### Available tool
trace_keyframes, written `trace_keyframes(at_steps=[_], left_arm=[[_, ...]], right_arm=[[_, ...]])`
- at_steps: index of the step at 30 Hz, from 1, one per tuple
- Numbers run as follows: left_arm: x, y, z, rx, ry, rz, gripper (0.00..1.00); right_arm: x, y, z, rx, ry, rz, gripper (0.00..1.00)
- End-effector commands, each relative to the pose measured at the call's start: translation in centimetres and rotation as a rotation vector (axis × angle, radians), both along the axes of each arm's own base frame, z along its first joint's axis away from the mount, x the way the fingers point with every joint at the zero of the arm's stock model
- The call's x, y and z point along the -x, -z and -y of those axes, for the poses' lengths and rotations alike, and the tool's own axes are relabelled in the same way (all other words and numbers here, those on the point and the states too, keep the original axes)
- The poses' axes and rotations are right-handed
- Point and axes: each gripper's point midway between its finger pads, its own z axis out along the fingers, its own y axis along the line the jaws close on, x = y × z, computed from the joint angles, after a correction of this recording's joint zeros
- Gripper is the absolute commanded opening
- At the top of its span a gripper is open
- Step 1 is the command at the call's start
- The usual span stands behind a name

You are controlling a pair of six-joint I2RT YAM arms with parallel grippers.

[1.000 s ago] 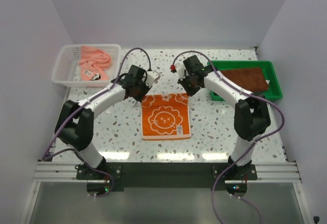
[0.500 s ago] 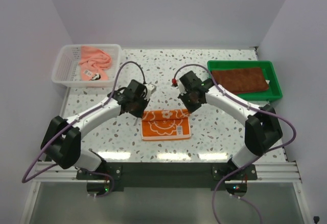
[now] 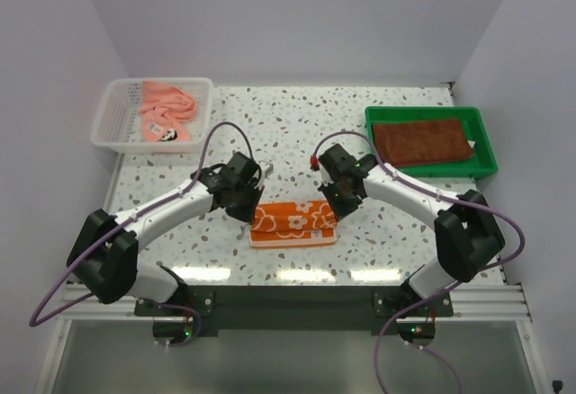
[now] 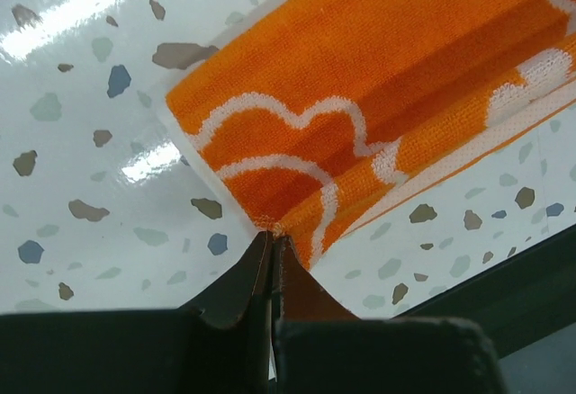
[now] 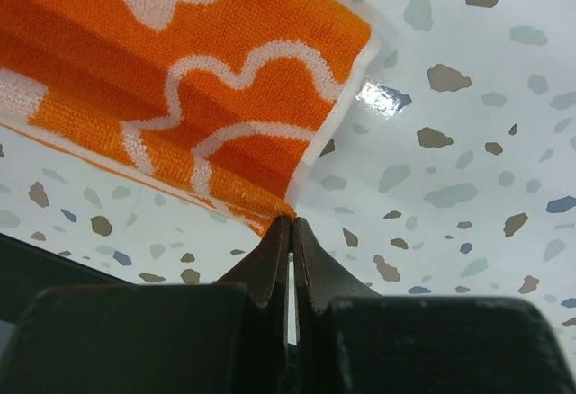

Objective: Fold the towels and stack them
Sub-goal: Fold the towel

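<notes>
An orange towel (image 3: 292, 222) with white pattern lies half folded on the speckled table near the front middle. My left gripper (image 3: 249, 209) is shut on its left corner, and in the left wrist view the orange towel (image 4: 378, 106) runs away from the left gripper (image 4: 273, 230). My right gripper (image 3: 331, 205) is shut on the right corner; the right wrist view shows the orange towel (image 5: 180, 97) pinched at the right gripper (image 5: 290, 219). A dark brown towel (image 3: 421, 140) lies flat in the green tray (image 3: 486, 171). A salmon pink towel (image 3: 165, 106) sits crumpled in the white basket (image 3: 108, 122).
The white basket stands at the back left and the green tray at the back right. Purple cables (image 3: 220, 133) loop above both arms. The table's front edge (image 3: 297, 279) runs just below the orange towel.
Both grippers have pulled the orange towel's far edge toward the front, folding it over itself; the visible cloth has shrunk from a square to a narrow strip.
</notes>
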Motion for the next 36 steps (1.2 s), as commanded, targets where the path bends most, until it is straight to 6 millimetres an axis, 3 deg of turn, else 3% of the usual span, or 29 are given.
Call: trace_keyframes(at_steps=[1,10,17,23,28,32,36], left_arm=[[1.9,0.9,-2.1,-0.075,-0.056,-0.069,0.0],[2.4,1.7,-1.8,-0.066,-0.066,-0.093,0.0],[3.2,2.6,-2.2,-0.085,-0.077,-0.126,0.0],[3.7,2.7,-1.9,-0.071,-0.07,-0.127,0.06],[4.5,2.5,-1.9,-0.042,-0.088,-0.133,0.18],[5.4,2.2,-1.6,0.001,-0.107,-0.121,0.35],[6.7,1.4,-0.6,0.101,-0.136,-0.121,0.41]], right_arm=[[0.6,-1.0,0.7,0.004,0.024,0.014,0.0],[1.7,-0.1,0.8,0.017,0.016,-0.018,0.0],[2.9,0.8,-0.3,-0.001,0.006,-0.068,0.0],[3.8,2.0,0.2,0.02,0.036,-0.103,0.0],[4.6,1.6,-0.3,-0.012,0.034,-0.111,0.07],[6.0,1.4,-1.0,-0.036,0.011,-0.116,0.18],[7.9,1.4,-1.5,-0.057,0.008,-0.119,0.25]])
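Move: Each hand still pinches a corner of the orange towel's raised edge, above its bottom layer. The towel's near left corner lies about 5 cm back from the left hand, 3 cm below, with the table's front edge some 18 cm back. The fold's left end lies 9 cm ahead. From the right hand, the towel's near right corner is likewise about 5 cm back and 3 cm below; the green bin is some 30 cm ahead and 27 cm right. Draw both pinched corners back together towards the towel's near edge, sinking about 2.5 cm to lay the top layer down over the bottom one. Near the end, open both grippers part way, the left a little earlier and wider, to let go of the corners, and keep easing back, about 6 cm in all, as the fingers tip slightly towards the base. ##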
